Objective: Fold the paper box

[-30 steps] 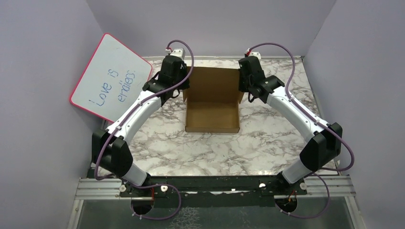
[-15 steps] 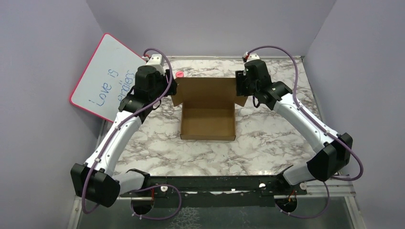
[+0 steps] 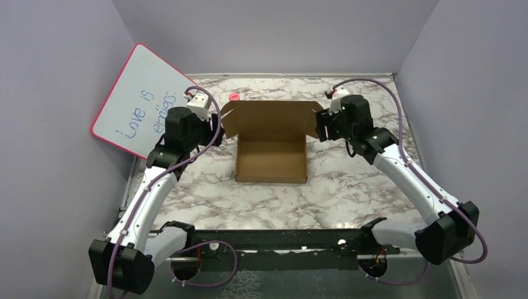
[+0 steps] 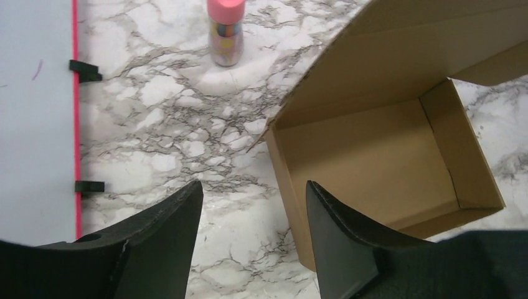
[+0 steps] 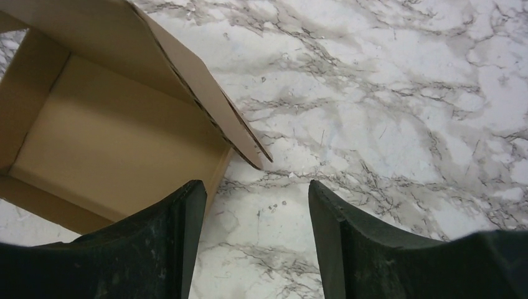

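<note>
The paper box (image 3: 271,161) is a brown cardboard tray with its four walls up and its lid standing open at the back. It also shows in the left wrist view as the paper box (image 4: 373,149) and in the right wrist view as the paper box (image 5: 106,137). My left gripper (image 3: 212,128) hangs just left of the box, open, with only marble between its fingers (image 4: 254,187). On the other side, my right gripper (image 3: 322,124) is open next to the lid's right flap, its gap (image 5: 256,187) holding nothing.
A pink-framed whiteboard (image 3: 140,99) leans on the left wall. A small pink-capped bottle (image 4: 225,31) stands behind the box's left corner, also seen from above as the bottle (image 3: 234,97). Purple walls close in the marble table (image 3: 348,187) on three sides.
Both grippers have let go of the box's sides and opened. Both arms drew back outward and toward me. The box sits a little nearer and its lid flaps have sprung outward.
</note>
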Robot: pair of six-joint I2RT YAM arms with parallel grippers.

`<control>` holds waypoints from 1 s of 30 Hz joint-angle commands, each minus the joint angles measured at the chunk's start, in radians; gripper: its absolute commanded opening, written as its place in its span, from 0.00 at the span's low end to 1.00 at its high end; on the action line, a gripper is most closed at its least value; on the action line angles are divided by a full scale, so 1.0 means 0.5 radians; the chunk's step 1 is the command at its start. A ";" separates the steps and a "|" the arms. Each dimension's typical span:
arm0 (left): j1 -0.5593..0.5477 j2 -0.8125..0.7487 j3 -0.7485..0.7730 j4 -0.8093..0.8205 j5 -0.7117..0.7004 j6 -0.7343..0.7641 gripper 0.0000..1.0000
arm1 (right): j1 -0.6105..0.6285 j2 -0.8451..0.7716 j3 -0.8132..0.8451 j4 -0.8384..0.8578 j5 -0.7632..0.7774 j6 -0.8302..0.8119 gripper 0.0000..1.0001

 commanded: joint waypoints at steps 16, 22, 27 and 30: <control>0.143 0.316 0.049 0.415 0.796 0.411 0.57 | -0.259 -0.201 -0.468 0.815 -0.625 -0.129 0.58; 0.172 0.409 0.101 0.406 0.840 0.430 0.47 | -0.263 -0.124 -0.453 0.815 -0.690 -0.114 0.52; 0.180 0.448 0.070 0.438 0.972 0.398 0.31 | -0.265 -0.104 -0.473 0.828 -0.820 -0.067 0.38; 0.179 0.446 0.032 0.498 1.014 0.332 0.19 | -0.263 -0.109 -0.495 0.841 -0.871 -0.051 0.30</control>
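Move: The box stands between the hands with its lid raised: the lid's left side flap is about 5 cm ahead, 5 cm right and 2 cm below the left hand, and its right side flap about 3 cm ahead and 3 cm left of the right hand, nearly at its height. The tray's middle lies some 14 cm right of the left hand, 6 cm back and 18 cm down; a pink-capped bottle stands about 9 cm ahead of that hand, 3 cm right and 15 cm down. The left hand goes about 4 cm right, 3 cm forward and a little down to the lid's left side flap, swinging some 20 degrees clockwise, and its wide-open fingers come most of the way shut with the flap's lower tip between them. The right hand dips slightly back and down, comes forward and up by about 2 cm, then eases left and down onto the right side flap, turning and rolling some 10 degrees (counter-clockwise, left side up) as its fingers close about halfway around that flap's tip. ##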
